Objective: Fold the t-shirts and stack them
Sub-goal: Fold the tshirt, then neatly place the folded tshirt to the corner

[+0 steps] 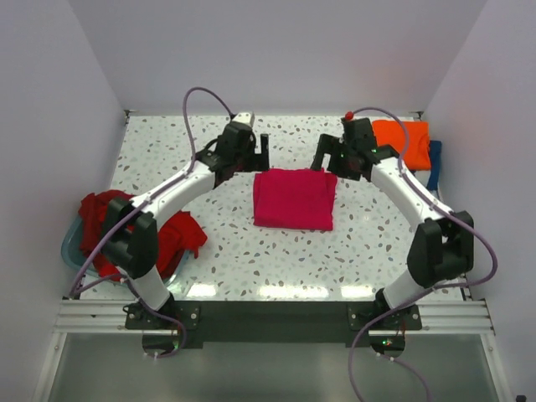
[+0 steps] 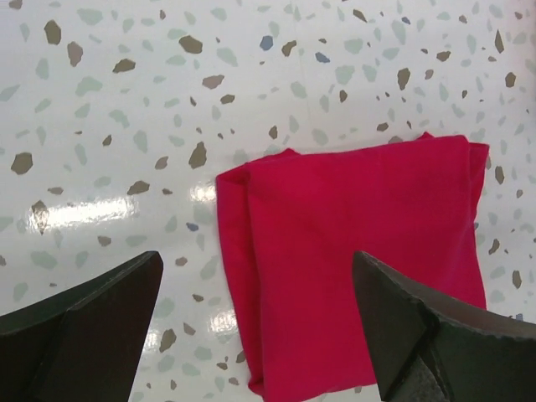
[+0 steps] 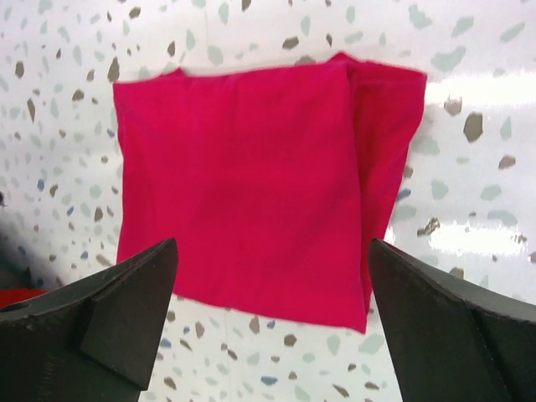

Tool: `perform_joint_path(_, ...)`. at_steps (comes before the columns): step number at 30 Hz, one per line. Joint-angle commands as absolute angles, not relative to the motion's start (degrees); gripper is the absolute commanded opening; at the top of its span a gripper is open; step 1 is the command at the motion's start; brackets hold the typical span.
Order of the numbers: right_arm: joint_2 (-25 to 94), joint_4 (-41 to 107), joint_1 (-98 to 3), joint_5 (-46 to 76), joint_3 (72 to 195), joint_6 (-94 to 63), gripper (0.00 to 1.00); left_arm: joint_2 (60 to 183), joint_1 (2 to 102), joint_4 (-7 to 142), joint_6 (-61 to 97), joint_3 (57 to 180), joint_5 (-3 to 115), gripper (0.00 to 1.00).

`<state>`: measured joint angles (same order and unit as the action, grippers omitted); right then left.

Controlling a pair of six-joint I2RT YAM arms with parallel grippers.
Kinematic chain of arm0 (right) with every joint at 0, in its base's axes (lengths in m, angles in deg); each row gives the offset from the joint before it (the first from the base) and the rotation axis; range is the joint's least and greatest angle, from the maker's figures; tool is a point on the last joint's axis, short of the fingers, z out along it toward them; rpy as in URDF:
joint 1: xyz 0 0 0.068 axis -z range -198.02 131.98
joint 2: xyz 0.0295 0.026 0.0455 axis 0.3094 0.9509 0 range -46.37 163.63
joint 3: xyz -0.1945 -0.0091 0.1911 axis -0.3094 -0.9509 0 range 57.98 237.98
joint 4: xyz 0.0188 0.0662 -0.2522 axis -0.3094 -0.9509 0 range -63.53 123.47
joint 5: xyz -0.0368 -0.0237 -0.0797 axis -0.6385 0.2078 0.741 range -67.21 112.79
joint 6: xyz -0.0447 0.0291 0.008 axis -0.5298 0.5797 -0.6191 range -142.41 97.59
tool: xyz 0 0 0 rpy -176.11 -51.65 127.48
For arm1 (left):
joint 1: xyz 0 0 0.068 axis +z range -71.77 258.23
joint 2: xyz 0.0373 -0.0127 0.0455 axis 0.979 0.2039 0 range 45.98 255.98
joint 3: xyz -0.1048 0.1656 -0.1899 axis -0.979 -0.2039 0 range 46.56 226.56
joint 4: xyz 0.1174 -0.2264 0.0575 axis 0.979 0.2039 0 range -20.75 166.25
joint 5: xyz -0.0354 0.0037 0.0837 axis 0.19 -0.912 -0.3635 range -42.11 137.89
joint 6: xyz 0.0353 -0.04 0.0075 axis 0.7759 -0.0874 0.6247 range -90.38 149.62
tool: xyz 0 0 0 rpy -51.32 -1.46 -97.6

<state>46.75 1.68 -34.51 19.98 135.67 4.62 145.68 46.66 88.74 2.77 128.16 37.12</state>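
A magenta-pink t-shirt [image 1: 295, 198] lies folded into a neat square in the middle of the table, also seen in the left wrist view [image 2: 360, 268] and the right wrist view [image 3: 251, 201]. My left gripper [image 1: 254, 152] hovers well above its far left corner, jaws wide open and empty. My right gripper [image 1: 327, 156] hovers above its far right corner, also open and empty. An orange t-shirt [image 1: 404, 141] lies folded at the far right on top of a navy blue one [image 1: 434, 163]. Dark red t-shirts [image 1: 109, 230] are heaped at the left.
A pale blue plastic tub [image 1: 70, 251] holds the dark red heap at the table's left edge. White walls enclose the speckled table [image 1: 234, 251] on three sides. A metal rail [image 1: 268, 316] with both arm bases runs along the near edge.
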Motion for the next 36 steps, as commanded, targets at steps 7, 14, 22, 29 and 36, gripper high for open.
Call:
perform_joint_path(7,34.41,7.79,-33.14,10.93,120.75,2.73,0.99,134.76,46.86,79.9,-0.52,108.45,43.22,1.0)
perform_joint_path(14,30.89,11.05,-30.07,5.31,112.32,3.7,0.99,132.12,46.77,71.73,-2.72,101.32,49.55,1.0)
perform_joint_path(22,32.82,17.64,-22.86,-4.98,106.5,2.29,0.99,136.59,46.94,66.8,-2.29,101.05,52.81,1.0)
perform_joint_path(29,38.7,22.3,-19.35,-9.55,105.8,1.41,0.99,142.22,47.21,64.6,-1.93,101.93,51.93,1.0)
perform_joint_path(36,46.09,26.34,-18.55,-11.93,106.5,0.79,0.99,145.56,48.17,63.98,-1.76,103.24,52.1,0.94)
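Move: The folded pink t-shirt lies below and between the hands: its middle is about 7 cm back, 11 cm right and 15 cm below the left hand, and about 5 cm back, 12 cm left and 14 cm below the right hand. From the right hand, the orange folded shirt lies some 12 cm ahead and 18 cm right. The bin of red shirts is roughly 17 cm back and 30 cm left of the left hand. With no contact visible, both empty, wide-open hands swing back and down towards the two side edges of the folded pink t-shirt. The left sinks about 12 cm and goes back some 7 cm net, its fingers tipping slightly steeper; the right drops about 10 cm and goes back 6, drifting outward to its right while its wrist rolls nearly 20 degrees, left side up. Each eases forward a couple of centimetres while still descending. ##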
